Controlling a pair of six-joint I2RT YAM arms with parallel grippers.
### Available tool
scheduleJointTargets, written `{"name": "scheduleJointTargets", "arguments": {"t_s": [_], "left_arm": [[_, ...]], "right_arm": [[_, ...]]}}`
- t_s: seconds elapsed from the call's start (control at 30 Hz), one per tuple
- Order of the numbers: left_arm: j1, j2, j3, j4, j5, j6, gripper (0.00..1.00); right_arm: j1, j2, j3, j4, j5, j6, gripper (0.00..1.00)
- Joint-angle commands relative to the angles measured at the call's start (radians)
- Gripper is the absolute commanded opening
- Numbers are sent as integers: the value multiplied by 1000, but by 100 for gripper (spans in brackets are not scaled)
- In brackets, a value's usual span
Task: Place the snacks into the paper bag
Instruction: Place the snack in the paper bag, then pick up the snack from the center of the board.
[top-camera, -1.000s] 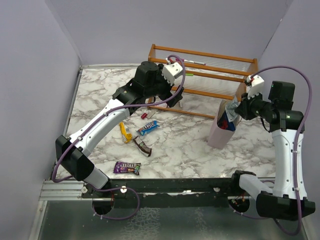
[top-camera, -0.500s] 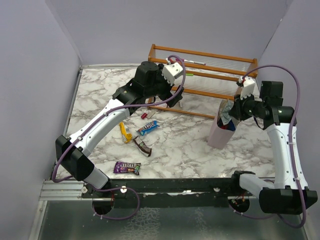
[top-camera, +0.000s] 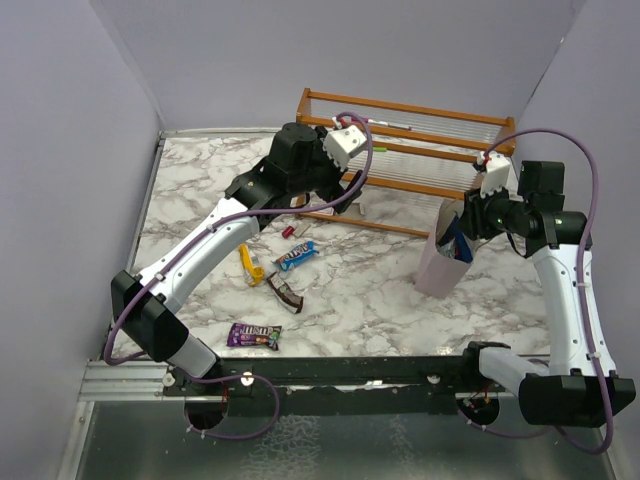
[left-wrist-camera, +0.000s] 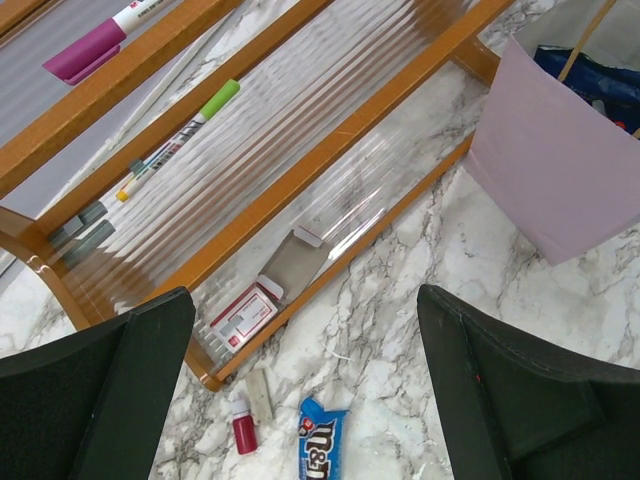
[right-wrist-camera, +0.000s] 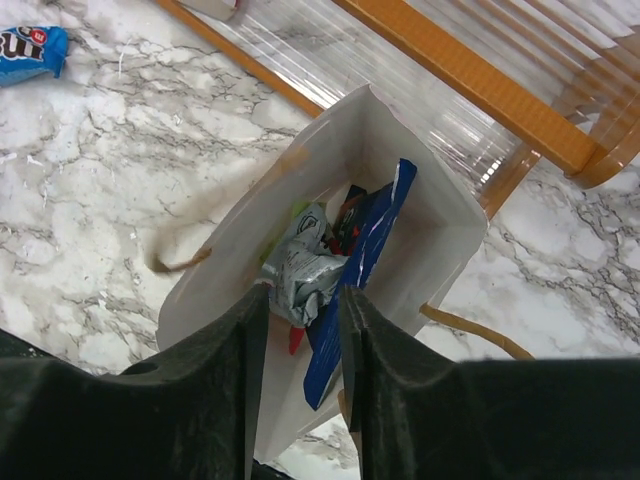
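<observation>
The pale paper bag (top-camera: 435, 272) stands upright at the right of the table. My right gripper (top-camera: 463, 222) hangs over its mouth, and in the right wrist view its jaws (right-wrist-camera: 303, 295) stand open, apart by a narrow gap. Just below the tips, a crumpled grey-teal snack (right-wrist-camera: 306, 262) and a blue wrapper (right-wrist-camera: 368, 255) lie inside the bag (right-wrist-camera: 205, 275). Yellow (top-camera: 251, 265), blue-white (top-camera: 297, 256), dark brown (top-camera: 283, 293) and purple (top-camera: 253, 335) snacks lie on the marble. My left gripper (top-camera: 348, 192) hovers wide open and empty above the rack's front edge.
A wooden rack (top-camera: 410, 150) with clear shelves stands at the back, holding markers (left-wrist-camera: 180, 135) and a card (left-wrist-camera: 240, 315). A tiny red piece (left-wrist-camera: 243, 432) lies by the rack's corner. The bag's string handle (right-wrist-camera: 475, 330) hangs outside it. Purple walls close in both sides.
My right gripper shifted left and down onto the bag's mouth, its jaws parted, and the grey-teal snack it held now rests in the bag. The left arm stayed still.
</observation>
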Motion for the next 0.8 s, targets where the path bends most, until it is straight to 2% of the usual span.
{"name": "scheduleJointTargets", "arguments": {"t_s": [0.0,0.43,0.77], "left_arm": [[2,-22,-17,-6,-61,38,97],[26,-59,-163,-81,-125,168,97],[230,-86,-368,-99,37,161,96]], "right_arm": [[5,-7,38,31,-12,-1,37],[5,-41,121,67,-130,-22,58],[5,-14,201,72,-300,-28,60]]}}
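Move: The blue M&M's packet lies about 12 cm to the left of the left hand, some 3 cm farther out and 30 cm below. Of that hand, the yellow packet is level and about 23 cm left, the brown chocolate bar 8 cm back and 14 cm left, the red bottle 10 cm ahead and 14 cm left. The right hand has the paper bag's middle about 13 cm below, 3 cm ahead and 2 cm left; the M&M's lie roughly 37 cm left, 11 cm ahead and 23 cm down. Down first and then increasingly leftward, the open left hand drops some 13 cm and swings about 10 cm left towards the blue M&M's packet, its fingers tipping roughly 20 degrees more steeply down. The right hand, already empty, rises about 7.5 cm away from the paper bag, easing a little left as its fingers tip up and spread clearly wider. ##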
